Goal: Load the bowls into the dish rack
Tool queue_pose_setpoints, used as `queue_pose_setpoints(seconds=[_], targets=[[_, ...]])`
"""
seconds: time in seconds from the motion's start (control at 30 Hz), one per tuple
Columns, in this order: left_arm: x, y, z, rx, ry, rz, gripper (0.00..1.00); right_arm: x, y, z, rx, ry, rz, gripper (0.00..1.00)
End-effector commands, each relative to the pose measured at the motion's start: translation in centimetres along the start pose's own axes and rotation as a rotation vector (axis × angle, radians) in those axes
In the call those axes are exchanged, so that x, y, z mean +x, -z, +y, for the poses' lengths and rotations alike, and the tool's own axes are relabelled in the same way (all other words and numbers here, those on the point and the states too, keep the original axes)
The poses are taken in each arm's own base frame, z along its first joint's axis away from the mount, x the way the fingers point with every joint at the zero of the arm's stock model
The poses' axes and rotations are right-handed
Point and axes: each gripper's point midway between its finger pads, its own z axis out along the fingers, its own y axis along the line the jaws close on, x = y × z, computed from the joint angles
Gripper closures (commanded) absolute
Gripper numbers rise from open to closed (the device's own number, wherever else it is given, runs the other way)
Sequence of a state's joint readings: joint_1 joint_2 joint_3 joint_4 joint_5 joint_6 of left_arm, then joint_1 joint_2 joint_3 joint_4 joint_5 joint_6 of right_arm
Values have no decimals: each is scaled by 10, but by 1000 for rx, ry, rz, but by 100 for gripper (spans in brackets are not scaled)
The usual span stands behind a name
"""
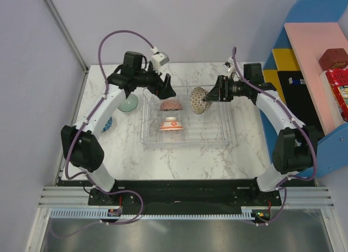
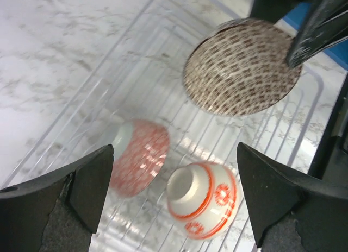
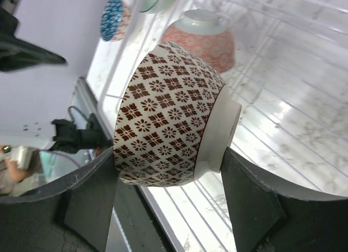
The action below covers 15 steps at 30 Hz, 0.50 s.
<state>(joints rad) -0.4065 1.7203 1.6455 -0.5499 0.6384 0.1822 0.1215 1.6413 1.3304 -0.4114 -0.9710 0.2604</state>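
The clear dish rack (image 1: pixel 217 139) lies mid-table and holds two bowls on edge: a red-patterned one (image 1: pixel 171 105) and a white one with orange bands (image 1: pixel 170 124). My right gripper (image 1: pixel 207 99) is shut on the beige lattice bowl (image 1: pixel 198 100), held on its side above the rack's far middle; in the right wrist view the bowl (image 3: pixel 168 116) sits between the fingers. My left gripper (image 1: pixel 166 92) is open and empty over the rack's far left part, above the red bowl (image 2: pixel 138 157) and the orange-banded bowl (image 2: pixel 203 197). A pale green bowl (image 1: pixel 128 104) and a blue bowl (image 1: pixel 107 124) rest left of the rack.
A blue and pink shelf unit (image 1: pixel 321 51) with red boxes stands along the right side. A grey wall borders the table's left edge. The arm bases are at the near edge.
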Motion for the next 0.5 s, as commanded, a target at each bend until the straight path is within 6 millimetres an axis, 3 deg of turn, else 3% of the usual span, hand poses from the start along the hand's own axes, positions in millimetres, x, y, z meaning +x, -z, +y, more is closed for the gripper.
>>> queue_pose_setpoints(seconds=[0.0,0.07,0.1,0.13,0.3,0.43,0.47], targets=[[-6,63,33,-136,75,-91,0,-23,23,3,147,157,-67,100],[12,77,42,-148,120,-87,0,-28,31,-10,266,201,-70,100],[15,97,55,-199,136,-107,0,-29,33,-13,294,216,-66,100],[22,105,63,-235,150,-106,0,-32,36,-16,333,243,-65,100],[78,151,108,-433,261,-69,0,-31,46,-43,582,366,-6,100],[109,166,122,-417,350,-93,0,-29,40,-47,724,484,42,100],[115,164,122,-390,372,-97,0,-24,31,-40,731,522,62,100]])
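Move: The green bowl stands on the table about 22 cm to my empty left hand's left, some 3 cm farther out and 18 cm below; the blue bowl is about 12 cm left of it and 9 cm nearer me. My right hand holds the brown-patterned bowl; the rack's free right end lies about 6 cm to its right, 1 cm ahead and 12 cm lower. From that hand, the pink bowl sits about 15 cm left and 3 ahead, the orange-flowered bowl 15 left and 6 back, both 12 below. I sweep my open left hand fast to the left, some 22 cm, away from the brown-patterned bowl and out over the rack's left side towards the green bowl, turning counter-clockwise about 30 degrees and sinking late. My right hand keeps its grip and carries its bowl about 5 cm right, 4 down and a little forward, its left-pointing fingers swinging downward some 35 degrees over the rack's right end. ##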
